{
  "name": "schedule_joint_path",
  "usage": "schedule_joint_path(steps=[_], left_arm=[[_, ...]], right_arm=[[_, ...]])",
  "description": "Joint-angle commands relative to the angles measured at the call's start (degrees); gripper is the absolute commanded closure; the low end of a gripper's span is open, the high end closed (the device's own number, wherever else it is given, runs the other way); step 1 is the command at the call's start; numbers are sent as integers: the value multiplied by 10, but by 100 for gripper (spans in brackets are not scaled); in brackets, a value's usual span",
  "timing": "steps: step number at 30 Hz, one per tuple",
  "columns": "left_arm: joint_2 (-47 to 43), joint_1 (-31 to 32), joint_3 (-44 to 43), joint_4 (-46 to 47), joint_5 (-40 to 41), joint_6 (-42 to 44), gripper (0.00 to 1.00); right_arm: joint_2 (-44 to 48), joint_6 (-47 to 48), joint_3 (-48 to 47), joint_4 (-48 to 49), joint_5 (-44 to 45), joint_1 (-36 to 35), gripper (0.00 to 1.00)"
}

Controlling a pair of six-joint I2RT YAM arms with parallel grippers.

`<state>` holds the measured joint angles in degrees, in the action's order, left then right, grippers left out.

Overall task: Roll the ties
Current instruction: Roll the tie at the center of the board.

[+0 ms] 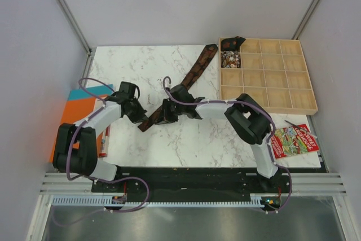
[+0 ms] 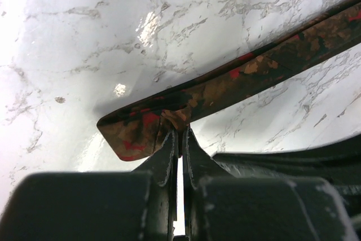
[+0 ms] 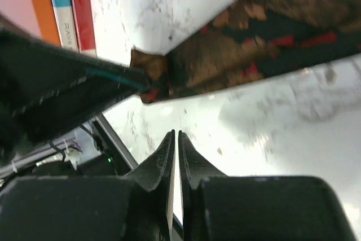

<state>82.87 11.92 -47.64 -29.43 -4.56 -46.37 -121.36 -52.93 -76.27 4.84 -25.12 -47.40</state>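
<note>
A dark brown tie with reddish flecks lies slantwise on the marble table, its far end by the tray and its near end at mid-table. My left gripper is shut on that near end. In the left wrist view the fingertips pinch the edge of the tie close to its folded tip. My right gripper hovers just right of it. Its jaws are all but shut with nothing between them. The tie passes beyond them without touching.
A wooden compartment tray stands at the back right, with a rolled tie in one cell and a dark tie at its top-left corner. An orange and teal book lies at the left edge, a red booklet at the right.
</note>
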Motion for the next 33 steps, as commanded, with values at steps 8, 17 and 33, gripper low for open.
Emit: schedule_joint_path(steps=[8, 17, 33], left_arm=[[52, 27, -47, 30, 23, 1, 82], [41, 28, -62, 31, 15, 3, 55], [-12, 29, -67, -19, 69, 29, 58]], right_arm=[[149, 84, 102, -82, 28, 54, 86], [169, 104, 104, -96, 28, 53, 85], [142, 79, 60, -70, -3, 20, 84]])
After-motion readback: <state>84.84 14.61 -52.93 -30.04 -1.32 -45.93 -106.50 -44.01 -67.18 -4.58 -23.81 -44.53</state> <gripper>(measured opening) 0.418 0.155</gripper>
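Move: The left fingers already pinch the tie's folded-over tip, with the tie's near end centred about 1 cm back, 1 cm left and 2 cm below that hand, and about 8 cm left, 1 cm back and 2 cm below the right hand. From the left hand, the tie's far end is roughly 29 cm ahead and 27 cm right. The red book is some 16 cm left and 2 cm back; the orange book is about 28 cm left and 3 cm back. Still pinching the folded tip, the left hand eases about 1 cm each down, right and forward to lay it on the tie's near end, opens its fingers to a little under half and lets go, then drifts farther forward and rises nearly 3 cm off it. Meanwhile the right hand, fingers slightly parted throughout, swings about 8 cm right and up away from the near end, then comes some 2 cm back left and towards its base while rising a little more. ##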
